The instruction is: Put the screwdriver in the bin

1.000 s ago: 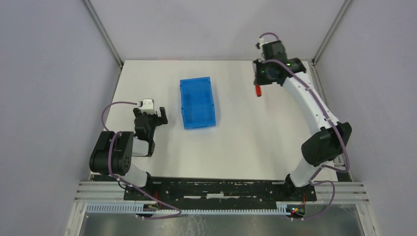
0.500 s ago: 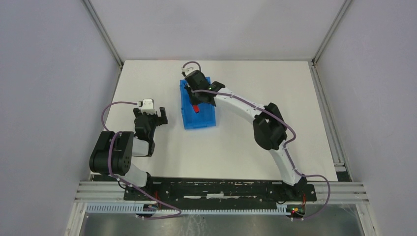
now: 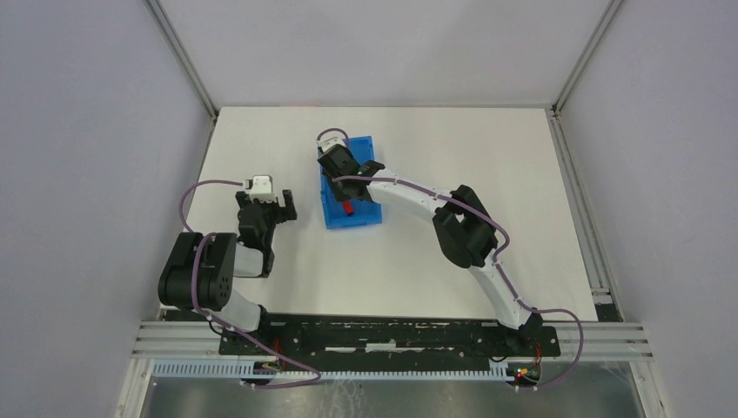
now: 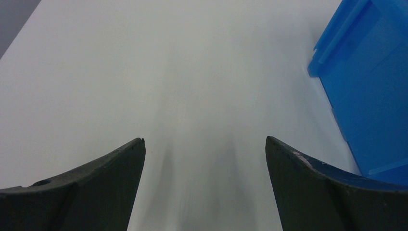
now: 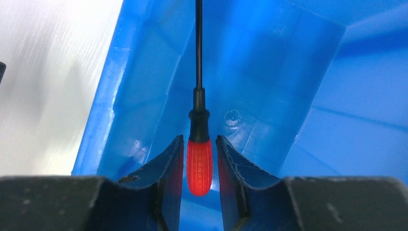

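The translucent blue bin (image 3: 369, 214) stands on the white table, left of centre. My right gripper (image 3: 345, 197) reaches down into it and is letting go of the screwdriver (image 3: 346, 209). In the right wrist view the red handle (image 5: 199, 166) sits between the fingertips of the right gripper (image 5: 199, 144), with only thin slits either side. The thin black shaft (image 5: 197, 43) points straight away over the bin floor (image 5: 288, 72). My left gripper (image 3: 267, 202) is open and empty over bare table, left of the bin. Its wrist view shows the left gripper (image 4: 204, 139) and the bin wall (image 4: 370, 72) at the right.
The white table (image 3: 487, 157) is fenced by grey walls and metal corner posts. The right arm stretches across the table's middle from its base at the near right. The left arm stays folded near its base.
The right arm swung from the far right across to the bin with the screwdriver, then moved it towards the bin's near end and lower. The left arm has not moved.
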`<state>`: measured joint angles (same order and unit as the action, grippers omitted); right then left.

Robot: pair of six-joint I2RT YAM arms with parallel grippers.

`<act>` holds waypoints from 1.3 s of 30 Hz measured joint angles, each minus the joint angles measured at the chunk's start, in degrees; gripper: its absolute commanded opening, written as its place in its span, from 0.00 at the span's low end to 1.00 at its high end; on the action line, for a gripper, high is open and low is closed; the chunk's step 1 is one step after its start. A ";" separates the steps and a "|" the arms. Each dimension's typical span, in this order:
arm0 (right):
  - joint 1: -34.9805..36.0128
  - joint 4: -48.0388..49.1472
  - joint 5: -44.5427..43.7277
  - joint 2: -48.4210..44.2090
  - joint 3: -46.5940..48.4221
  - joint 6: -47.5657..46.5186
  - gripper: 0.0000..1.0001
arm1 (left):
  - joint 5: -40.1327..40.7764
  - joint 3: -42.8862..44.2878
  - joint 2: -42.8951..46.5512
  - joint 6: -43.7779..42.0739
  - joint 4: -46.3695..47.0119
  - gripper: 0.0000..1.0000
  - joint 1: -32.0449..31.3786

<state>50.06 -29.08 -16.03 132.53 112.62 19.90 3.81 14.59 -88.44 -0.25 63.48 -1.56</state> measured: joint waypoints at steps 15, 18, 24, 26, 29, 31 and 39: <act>-0.22 1.64 -1.38 -14.47 -4.59 -5.49 0.98 | 0.00 0.00 0.00 0.00 0.00 1.00 0.00; -0.90 4.90 -0.02 -28.11 -12.98 -8.24 0.98 | 0.00 0.00 0.00 0.00 0.00 1.00 0.00; -10.75 16.15 0.52 -56.61 -37.11 -10.67 0.98 | 0.00 0.00 0.00 0.00 0.02 1.00 0.00; -15.65 18.84 0.09 -62.86 -46.23 -10.73 0.98 | 0.00 0.00 0.00 0.00 0.02 1.00 0.00; -20.68 22.38 -1.64 -68.94 -61.11 -10.88 0.98 | 0.00 0.00 0.00 0.00 0.02 1.00 0.00; -21.90 24.17 -2.89 -71.84 -70.99 -11.08 0.98 | 0.00 0.00 0.00 0.00 0.00 1.00 0.00; -23.56 27.41 -8.68 -81.57 -94.12 -10.25 0.98 | 0.00 0.00 0.00 0.00 0.00 1.00 0.00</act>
<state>26.50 -1.67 -24.71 50.96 18.50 9.65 3.81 14.59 -88.44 -0.25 63.48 -1.56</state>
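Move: The right hand is down in the bin, its part-opened fingers either side of the screwdriver's red handle. The screwdriver's middle lies some 3 cm ahead, 1 cm to the left and about 2 cm below. The middle of the bin is about 6 cm ahead, 3 cm to the right and roughly level. From the idle left hand, the screwdriver is about 18 cm to the right, 3 cm ahead and a few centimetres lower. Up out of the bin, after easing barely a centimetre forward, the right hand climbs about 26 cm with its fingers spreading wide around the handle. It swings right and somewhat back, away from the bin, then sinks to its starting height over bare table, ending some 36 cm to the right. The fingertips tilt up towards level and the wrist turns clockwise. ##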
